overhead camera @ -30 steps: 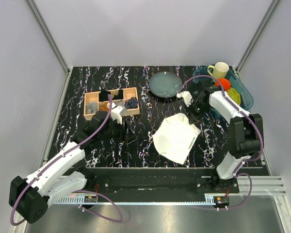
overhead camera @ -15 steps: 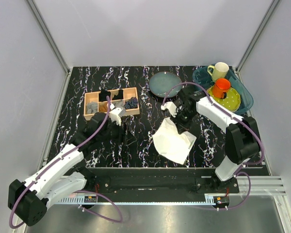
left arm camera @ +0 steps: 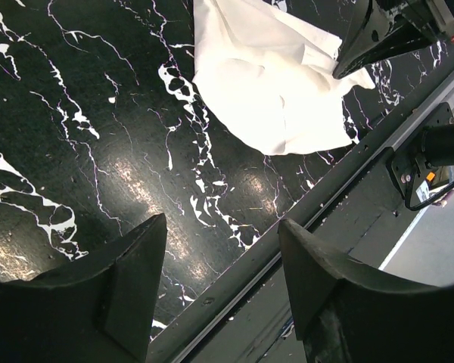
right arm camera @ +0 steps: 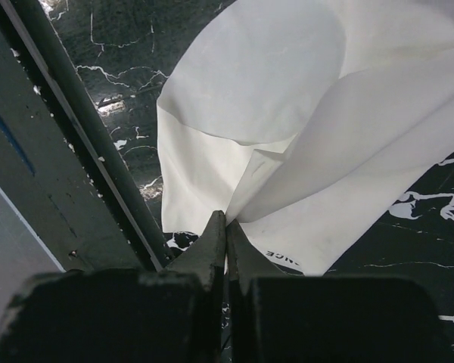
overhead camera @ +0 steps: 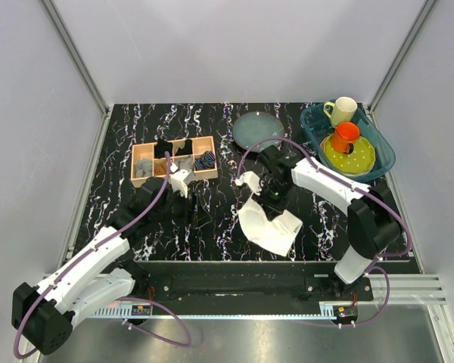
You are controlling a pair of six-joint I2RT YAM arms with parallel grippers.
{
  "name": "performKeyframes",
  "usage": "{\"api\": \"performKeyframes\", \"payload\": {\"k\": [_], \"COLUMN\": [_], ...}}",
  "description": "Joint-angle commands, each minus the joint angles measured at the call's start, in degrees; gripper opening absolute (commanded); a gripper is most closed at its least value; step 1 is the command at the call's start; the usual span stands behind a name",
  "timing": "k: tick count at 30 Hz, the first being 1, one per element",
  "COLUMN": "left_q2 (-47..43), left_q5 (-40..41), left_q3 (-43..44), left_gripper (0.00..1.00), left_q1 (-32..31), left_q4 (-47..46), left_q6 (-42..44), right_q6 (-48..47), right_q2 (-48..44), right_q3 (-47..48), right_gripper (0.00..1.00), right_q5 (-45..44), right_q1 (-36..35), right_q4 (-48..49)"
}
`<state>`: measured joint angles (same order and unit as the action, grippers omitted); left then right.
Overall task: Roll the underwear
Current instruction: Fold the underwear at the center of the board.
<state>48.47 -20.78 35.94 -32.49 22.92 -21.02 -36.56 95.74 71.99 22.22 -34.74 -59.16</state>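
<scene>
The white underwear lies crumpled on the black marbled table, right of centre and near the front edge. My right gripper is shut on a lifted fold of it; in the right wrist view the fingertips pinch the cloth, which drapes away from them. My left gripper is open and empty, a short way left of the garment. In the left wrist view its gripper hovers over bare table, with the underwear and the right gripper's dark fingers beyond.
A wooden divided box with small dark and grey cloth rolls sits at the back left. A dark round plate lies at the back centre. A teal tray with a yellow-green plate, an orange cup and a cream mug stands at the back right.
My right gripper has pulled the garment's right edge leftward over itself, folding the flat cloth into a narrower heap. The left gripper has stayed where it was.
</scene>
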Motion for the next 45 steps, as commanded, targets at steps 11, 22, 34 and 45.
{"api": "performKeyframes", "payload": {"k": [11, 22, 34, 45], "left_q2": [-1.53, -1.8, -2.33, -2.41], "left_q5": [-1.02, -1.2, -1.2, -1.37], "left_q3": [-0.61, -1.05, -1.31, -1.49], "left_gripper": [0.64, 0.64, 0.64, 0.64], "left_q1": [0.32, 0.32, 0.32, 0.24], "left_q4": [-1.65, -1.65, -1.65, -1.65], "left_q6": [-0.17, -0.43, -0.52, -0.52], "right_q6": [2.19, 2.72, 3.07, 3.07], "right_q2": [-0.91, 0.93, 3.66, 6.12], "right_q3": [-0.09, -0.71, -1.06, -1.15], "right_gripper": [0.0, 0.0, 0.0, 0.05], "right_q5": [1.95, 1.78, 0.72, 0.72], "right_q1": [-5.33, -8.76, -11.49, -13.51], "right_q4": [-1.58, -1.58, -1.4, -1.49]}}
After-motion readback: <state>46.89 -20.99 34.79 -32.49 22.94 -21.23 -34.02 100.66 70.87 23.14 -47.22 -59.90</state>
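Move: My right hand already pinches one corner of the underwear about 4 cm above the table. The near-left edge of the underwear, where this corner goes, lies about 6 cm back and 3 cm left; the middle of the underwear is 3 cm back, straight behind me. The table's near edge runs some 13 cm back, and the green plate sits 25 cm ahead and 4 cm left. From my left hand that near-left edge is roughly 4 cm back and 16 cm right. Keeping the corner pinched, I draw my right hand back towards the table's near edge and somewhat left, about 7 cm in all, carrying the flap across the layer below. It travels level at first, then sinks 2 to 3 cm over the second half, the wrist turning some 10 degrees counter-clockwise; the fingers stay practically shut. ##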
